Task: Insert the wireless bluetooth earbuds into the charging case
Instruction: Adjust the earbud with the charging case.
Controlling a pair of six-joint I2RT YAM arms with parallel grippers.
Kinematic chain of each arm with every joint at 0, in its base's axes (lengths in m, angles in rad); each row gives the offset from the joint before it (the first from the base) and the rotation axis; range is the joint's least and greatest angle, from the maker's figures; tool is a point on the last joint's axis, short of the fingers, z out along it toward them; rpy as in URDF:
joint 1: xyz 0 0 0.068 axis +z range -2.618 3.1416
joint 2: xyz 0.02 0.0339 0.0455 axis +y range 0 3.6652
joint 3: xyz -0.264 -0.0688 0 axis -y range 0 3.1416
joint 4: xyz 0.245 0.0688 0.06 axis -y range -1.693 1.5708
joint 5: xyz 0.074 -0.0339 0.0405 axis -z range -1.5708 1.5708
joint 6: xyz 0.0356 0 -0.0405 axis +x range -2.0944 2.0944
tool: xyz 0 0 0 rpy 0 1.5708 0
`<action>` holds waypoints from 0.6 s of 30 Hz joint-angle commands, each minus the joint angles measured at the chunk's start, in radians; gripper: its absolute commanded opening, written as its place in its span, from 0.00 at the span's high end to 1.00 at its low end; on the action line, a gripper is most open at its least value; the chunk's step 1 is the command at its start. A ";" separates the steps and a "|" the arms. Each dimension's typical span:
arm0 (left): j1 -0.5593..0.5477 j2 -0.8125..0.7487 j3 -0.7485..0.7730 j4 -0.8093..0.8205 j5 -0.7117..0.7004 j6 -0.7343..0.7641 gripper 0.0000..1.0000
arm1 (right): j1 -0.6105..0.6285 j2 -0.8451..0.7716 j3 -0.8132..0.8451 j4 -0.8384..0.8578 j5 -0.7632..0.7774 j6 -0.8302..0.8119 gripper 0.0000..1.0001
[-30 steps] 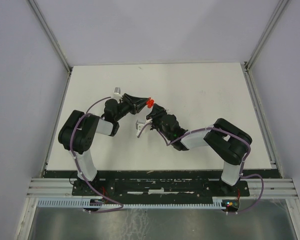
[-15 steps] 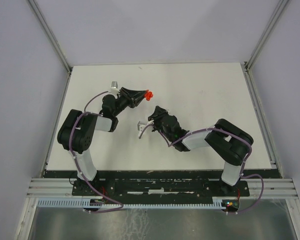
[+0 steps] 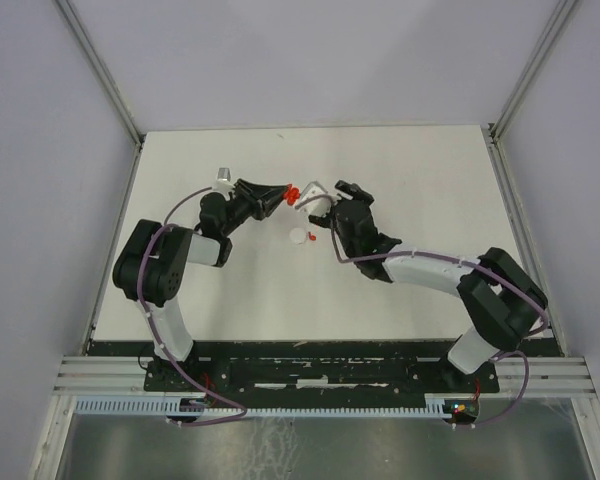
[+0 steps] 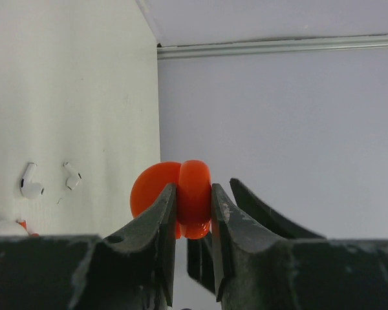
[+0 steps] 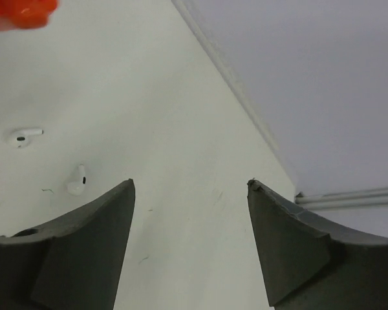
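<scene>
My left gripper (image 4: 194, 191) is shut on the red charging case (image 4: 195, 173), held off the table; a second red round half (image 4: 152, 188) shows behind the left finger. From above, the case (image 3: 293, 193) sits at the left gripper's tip. Two white earbuds lie side by side on the table, seen in the left wrist view (image 4: 30, 182) (image 4: 71, 175) and in the right wrist view (image 5: 22, 137) (image 5: 76, 181). My right gripper (image 5: 191, 184) is open with nothing between its fingers. It hovers just right of the case (image 5: 19, 11), and from above it (image 3: 342, 190) is beside it.
A white round piece (image 3: 300, 237) lies on the table just in front of the two grippers; its edge, with a bit of red, shows low in the left wrist view (image 4: 3, 227). The white table (image 3: 430, 180) is bounded by metal rails and grey walls.
The right arm has swung forward and to the right, up beside the red case, and its jaws have opened. A white round piece now lies where that gripper was. The left gripper barely moved.
</scene>
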 commanded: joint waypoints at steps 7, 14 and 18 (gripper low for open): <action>-0.020 -0.029 0.006 0.071 0.162 0.034 0.97 | -0.236 -0.056 0.380 -0.829 -0.223 0.768 0.00; -0.053 -0.010 0.035 0.069 0.212 0.059 0.97 | -0.332 0.007 0.453 -0.938 -0.497 0.837 0.01; -0.070 0.016 0.056 0.073 0.230 0.061 0.97 | -0.334 0.024 0.454 -0.933 -0.539 0.833 0.00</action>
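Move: The right hand is empty and clear of the orange case. The loose orange earbud lies about 7 cm to its left, 2 cm back and 13 cm below. At the same depth, one white earbud is about 1 cm left and 2 cm ahead, the other 7 cm left and 2 cm ahead, and the white case 11 cm left and 2 cm back. From the left hand, which holds the orange case, the orange earbud is about 4 cm back, 5 cm right and 13 cm below. The right hand leaves the held orange case, swinging about 6 cm right and first rising some 3 cm forward and up, then dropping back about 6 cm from that peak to hang over the table right of the loose earbuds, its fingers opening fully while the wrist rolls left side up and tips them down some 40 degrees. Keeping its pinch on the orange case, the left hand draws it about 4 cm back and 4 cm right towards the space above the orange earbud, nearly level and turning slightly clockwise. ##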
